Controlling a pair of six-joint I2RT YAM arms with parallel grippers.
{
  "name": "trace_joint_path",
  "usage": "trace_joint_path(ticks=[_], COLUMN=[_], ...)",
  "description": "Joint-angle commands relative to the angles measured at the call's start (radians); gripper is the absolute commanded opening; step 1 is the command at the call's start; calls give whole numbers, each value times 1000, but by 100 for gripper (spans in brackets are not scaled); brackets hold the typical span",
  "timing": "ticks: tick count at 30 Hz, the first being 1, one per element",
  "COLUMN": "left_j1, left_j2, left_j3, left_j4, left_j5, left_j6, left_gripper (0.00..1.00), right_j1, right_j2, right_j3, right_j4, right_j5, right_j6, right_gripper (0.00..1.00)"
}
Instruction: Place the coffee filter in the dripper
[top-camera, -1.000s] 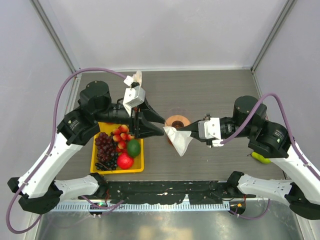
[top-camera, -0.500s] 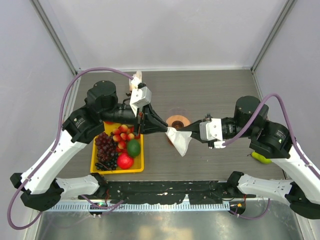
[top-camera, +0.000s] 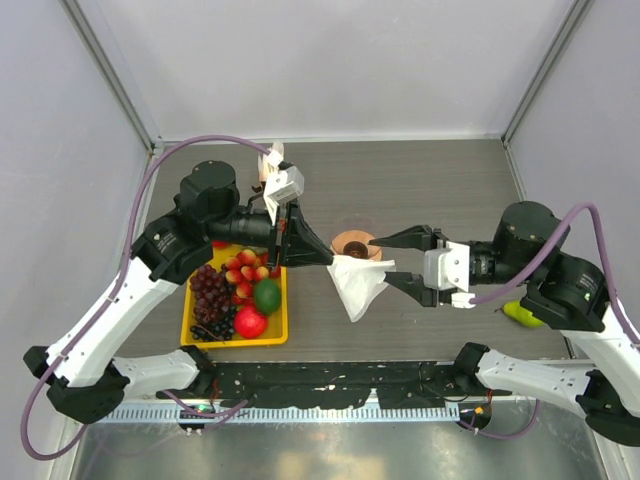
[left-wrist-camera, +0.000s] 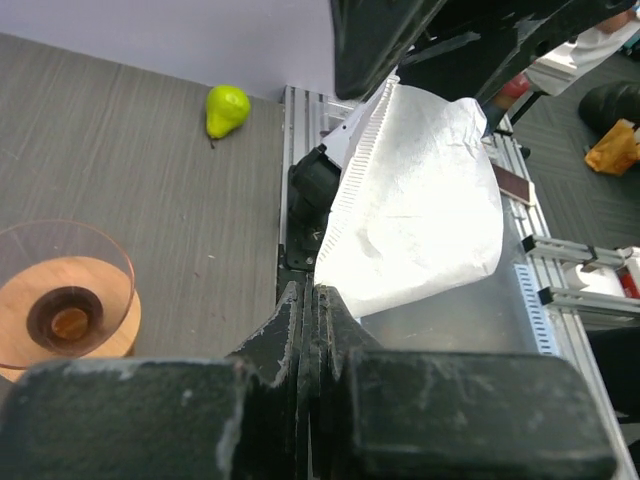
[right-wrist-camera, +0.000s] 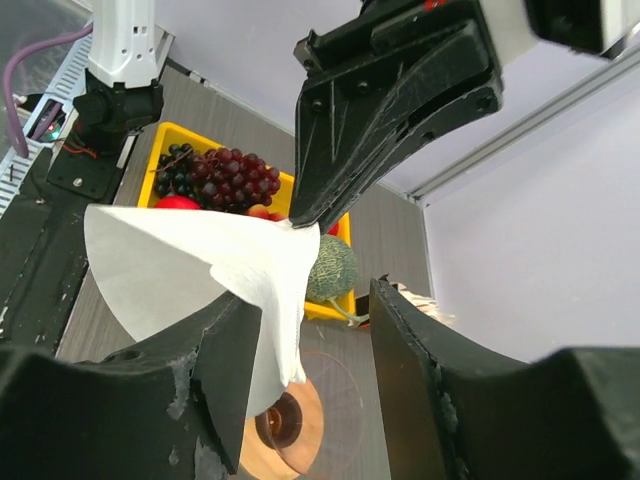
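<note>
The coffee filter (top-camera: 358, 285) is a white paper cone hanging in the air just in front of the dripper (top-camera: 352, 243). My left gripper (top-camera: 330, 258) is shut on its upper left corner. In the left wrist view the filter (left-wrist-camera: 420, 210) fans out beyond the closed left gripper (left-wrist-camera: 312, 300), and the dripper (left-wrist-camera: 60, 310) stands at the lower left. My right gripper (top-camera: 380, 258) is open at the filter's right side. In the right wrist view the filter (right-wrist-camera: 200, 270) drapes against the left finger of the right gripper (right-wrist-camera: 318, 310), above the dripper (right-wrist-camera: 290, 420).
A yellow tray (top-camera: 285, 320) of grapes, strawberries and other fruit sits left of the dripper. A green pear (top-camera: 520, 314) lies at the right near my right arm. An upright bundle of papers (top-camera: 272, 160) stands at the back left.
My left gripper has closed on the filter's corner. My right gripper has opened, let go of the filter and drawn back to the right.
</note>
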Motion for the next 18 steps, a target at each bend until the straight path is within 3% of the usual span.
trace_joint_path(ticks=[1, 5, 7, 12, 18], left_j1=[11, 39, 54, 80, 99], left_j2=[3, 20, 23, 2, -19], left_j3=[-7, -27, -36, -79, -139], left_j4=[63, 125, 152, 220, 248], left_j5=[35, 57, 69, 120, 164], left_j6=[-101, -201, -243, -293, -284], left_gripper=[0, 0, 0, 0, 0], right_j1=[5, 7, 7, 8, 7], right_j2=[-13, -1, 5, 8, -15], right_j3=[49, 60, 66, 69, 53], right_j4=[11, -10, -18, -23, -1], right_j5=[23, 14, 7, 17, 46], right_j6=[-18, -51, -73, -84, -76], right_gripper=[52, 49, 41, 7, 5])
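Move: The left hand already holds the paper filter by one corner of its rim; the dripper on the glass server lies about 10 cm ahead of that hand, 4 cm to its right and some 25 cm below. For the open right hand, the filter's middle is roughly 3 cm left, 3 cm back and 4 cm below, its free rim corner near the fingers. The fruit tray lies about 19 cm left of the left hand, 9 cm ahead and 38 cm below. Rising about 1.5 cm and then easing down slightly, the right hand shuts its half-open fingers and pinches the filter's free rim corner. Meanwhile the left keeps its pinch on the other corner, shifting some 1.5 cm forward and 1 cm down, towards the dripper, as it rolls about 15 degrees about its fingers, forward side down. ##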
